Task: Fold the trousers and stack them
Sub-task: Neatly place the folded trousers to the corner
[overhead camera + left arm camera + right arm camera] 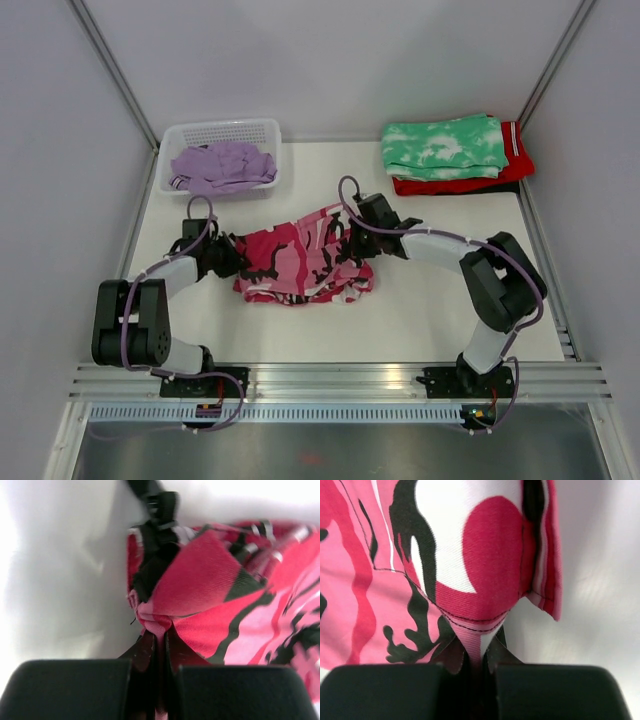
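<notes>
The pink, white and black camouflage trousers (305, 262) lie crumpled in the middle of the table. My left gripper (232, 256) is shut on their left edge; in the left wrist view a pinch of pink fabric (159, 625) is squeezed between the closed left gripper (161, 636). My right gripper (352, 238) is shut on their upper right edge; a stitched hem (476, 630) is clamped in the right gripper (477, 655). The lilac purple trousers (222, 166) lie bunched in the white basket (222, 131) at the back left.
A green-and-white tie-dye folded garment (443, 147) rests on a red folded garment (470, 180) at the back right. Grey walls with metal rails enclose the table. A metal rail (340, 378) runs along the near edge by the arm bases.
</notes>
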Available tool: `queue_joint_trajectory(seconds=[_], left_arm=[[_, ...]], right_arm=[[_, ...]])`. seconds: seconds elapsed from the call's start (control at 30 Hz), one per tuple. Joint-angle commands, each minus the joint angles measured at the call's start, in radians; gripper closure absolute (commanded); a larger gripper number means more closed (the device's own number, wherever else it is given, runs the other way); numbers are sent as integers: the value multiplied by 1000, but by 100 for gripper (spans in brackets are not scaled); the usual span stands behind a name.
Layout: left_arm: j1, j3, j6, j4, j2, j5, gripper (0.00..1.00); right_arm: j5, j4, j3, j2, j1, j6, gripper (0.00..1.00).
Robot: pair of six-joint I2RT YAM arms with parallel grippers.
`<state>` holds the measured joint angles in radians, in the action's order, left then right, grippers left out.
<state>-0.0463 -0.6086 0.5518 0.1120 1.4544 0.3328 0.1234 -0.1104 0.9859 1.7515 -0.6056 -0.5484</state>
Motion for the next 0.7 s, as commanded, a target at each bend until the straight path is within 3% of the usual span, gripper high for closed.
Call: queue_joint_trajectory(seconds=[0.0,0.1,0.2,0.3,0.47,0.67], left_arm=[[133,24,74,-81,-76,126,98],[239,-71,103,-69,-135,52,98],[269,-232,135,-51,-112,32,98],[296,-492,142,-54,-16,8,98],[367,-906,171,-31,358,-11,98],[460,-1563,241,25,855,-54,98]], right_arm=[[-106,-110,186,-37,61,181,100],[-113,-189,328,-49,137,229,100],[-4,-173,424,-82,291,246,100],[94,-147,528,-80,469,248,100],[271,-205,802,97,743,268,100],[427,-224,1054,313,912,275,100]])
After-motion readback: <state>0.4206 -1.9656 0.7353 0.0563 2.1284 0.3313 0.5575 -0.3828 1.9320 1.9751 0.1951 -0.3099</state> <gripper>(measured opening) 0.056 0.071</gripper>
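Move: Each hand already grips one end of the folded camouflage trousers. The green trousers topping the corner stack lie about 25 cm ahead and 21 cm to the right of the right hand, a few centimetres higher; the red trousers under them are some 22 cm ahead and 25 cm right. From the left hand the green trousers are about 27 cm ahead and 50 cm right, while the white basket sits some 26 cm ahead and 4 cm left. Up, forward and to the right, roughly 25 cm each way, both hands swiftly carry the pinched camouflage trousers towards the corner stack. The left starts rightward, then climbs and reaches out; the right starts out and up, then swings right. Both level off at the end, fingers still shut, pointing less steeply down by some 30 degrees, with a modest clockwise turn. ##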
